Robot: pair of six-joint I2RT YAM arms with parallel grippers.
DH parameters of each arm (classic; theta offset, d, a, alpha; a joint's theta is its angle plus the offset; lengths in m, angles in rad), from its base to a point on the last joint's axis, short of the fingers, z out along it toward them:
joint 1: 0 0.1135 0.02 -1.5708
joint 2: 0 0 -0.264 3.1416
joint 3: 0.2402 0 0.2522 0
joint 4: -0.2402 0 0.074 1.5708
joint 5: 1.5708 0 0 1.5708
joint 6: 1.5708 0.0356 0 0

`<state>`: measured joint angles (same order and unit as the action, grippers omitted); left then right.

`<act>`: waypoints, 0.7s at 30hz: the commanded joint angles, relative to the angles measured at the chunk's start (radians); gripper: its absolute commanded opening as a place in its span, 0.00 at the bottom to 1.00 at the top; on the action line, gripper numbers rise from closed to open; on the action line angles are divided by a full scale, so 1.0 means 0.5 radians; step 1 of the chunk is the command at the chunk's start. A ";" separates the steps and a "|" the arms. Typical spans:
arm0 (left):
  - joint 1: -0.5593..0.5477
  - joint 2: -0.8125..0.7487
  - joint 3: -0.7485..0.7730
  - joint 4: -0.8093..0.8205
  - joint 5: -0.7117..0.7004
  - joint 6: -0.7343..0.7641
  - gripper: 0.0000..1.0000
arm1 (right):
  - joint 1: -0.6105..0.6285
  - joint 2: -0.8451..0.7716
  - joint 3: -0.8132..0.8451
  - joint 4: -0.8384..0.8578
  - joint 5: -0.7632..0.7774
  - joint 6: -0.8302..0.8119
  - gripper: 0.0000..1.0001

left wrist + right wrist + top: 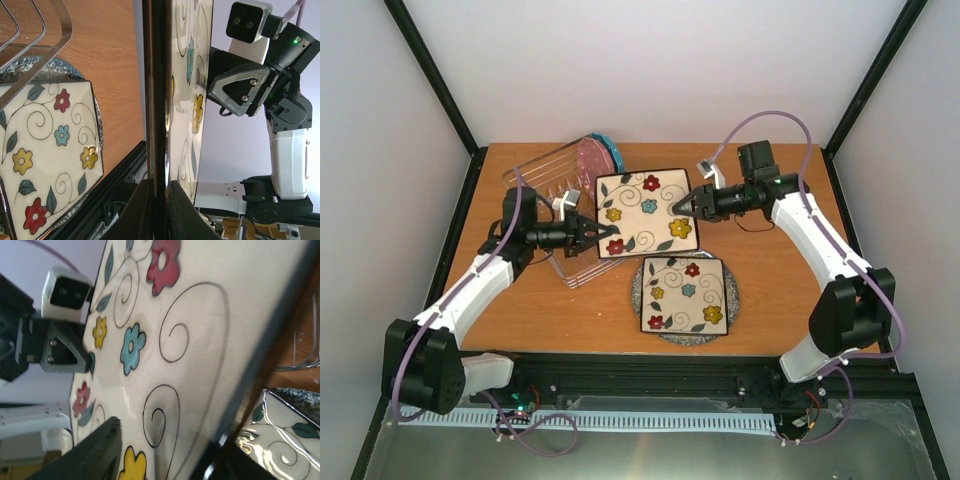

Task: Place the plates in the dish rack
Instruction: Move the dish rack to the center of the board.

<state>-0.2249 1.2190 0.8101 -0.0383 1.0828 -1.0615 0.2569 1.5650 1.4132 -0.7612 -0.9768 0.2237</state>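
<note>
A square cream flowered plate (647, 213) (192, 75) (200, 325) is held face up above the table between both grippers. My left gripper (610, 232) (161, 182) is shut on its left rim. My right gripper (682, 205) (170, 435) straddles the opposite rim with its jaws apart, and the plate lies roughly level between them. A second square flowered plate (685, 293) (45, 160) lies flat on a round grey speckled plate (732, 300) (295, 395). At the back left is the wire dish rack (545, 180) (50, 55), in which stand a blue plate (612, 148) and a pinkish one (592, 155).
The stacked plates lie just in front of the held plate, right of the rack's near corner. Black frame posts (430, 75) and white walls close in the table on the sides and at the back. A black rail (650, 375) runs along the near edge.
</note>
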 commanded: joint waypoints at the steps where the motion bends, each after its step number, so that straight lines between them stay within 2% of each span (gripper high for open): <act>1: 0.024 -0.016 0.119 0.344 0.167 0.087 0.01 | 0.064 0.072 0.059 -0.014 0.022 -0.017 0.39; 6: 0.026 0.004 0.100 0.353 0.159 0.105 0.01 | 0.069 0.118 0.084 -0.029 0.029 -0.010 0.19; 9: 0.038 0.007 0.084 0.352 0.145 0.115 0.01 | 0.068 0.141 0.131 -0.054 0.039 -0.018 0.16; 13: 0.060 0.004 0.061 0.295 0.126 0.175 0.01 | 0.068 0.167 0.228 -0.108 0.065 -0.033 0.04; 19: 0.150 0.006 0.113 0.026 0.048 0.361 0.01 | 0.069 0.200 0.466 -0.257 0.249 -0.063 0.03; 21: 0.184 0.004 0.171 -0.104 0.005 0.449 0.08 | 0.076 0.201 0.577 -0.314 0.327 -0.089 0.03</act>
<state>-0.1799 1.2465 0.8104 -0.0132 1.0935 -0.9363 0.2985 1.6760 1.5864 -0.8871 -0.9573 0.2543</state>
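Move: The flowered square plate, held near its left edge by the left hand, has its middle about 7 cm to the left of the right hand, 1 cm back and roughly level, its right edge between that hand's half-open fingers. From the left hand, the dish rack's middle lies some 12 cm ahead, 7 cm left and 18 cm down; the lower square plate is about 15 cm right, 7 cm back and 20 cm below. The held square plate gets a second grip: the right hand dips about 1.5 cm while easing left, closes its half-open fingers to a pinch on the right edge, then comes back up. The left hand keeps its pinch and edges forward, late also left, just over 1 cm towards the dish rack, rolling the far side down some 5 degrees; the right hand goes along forward and left. ##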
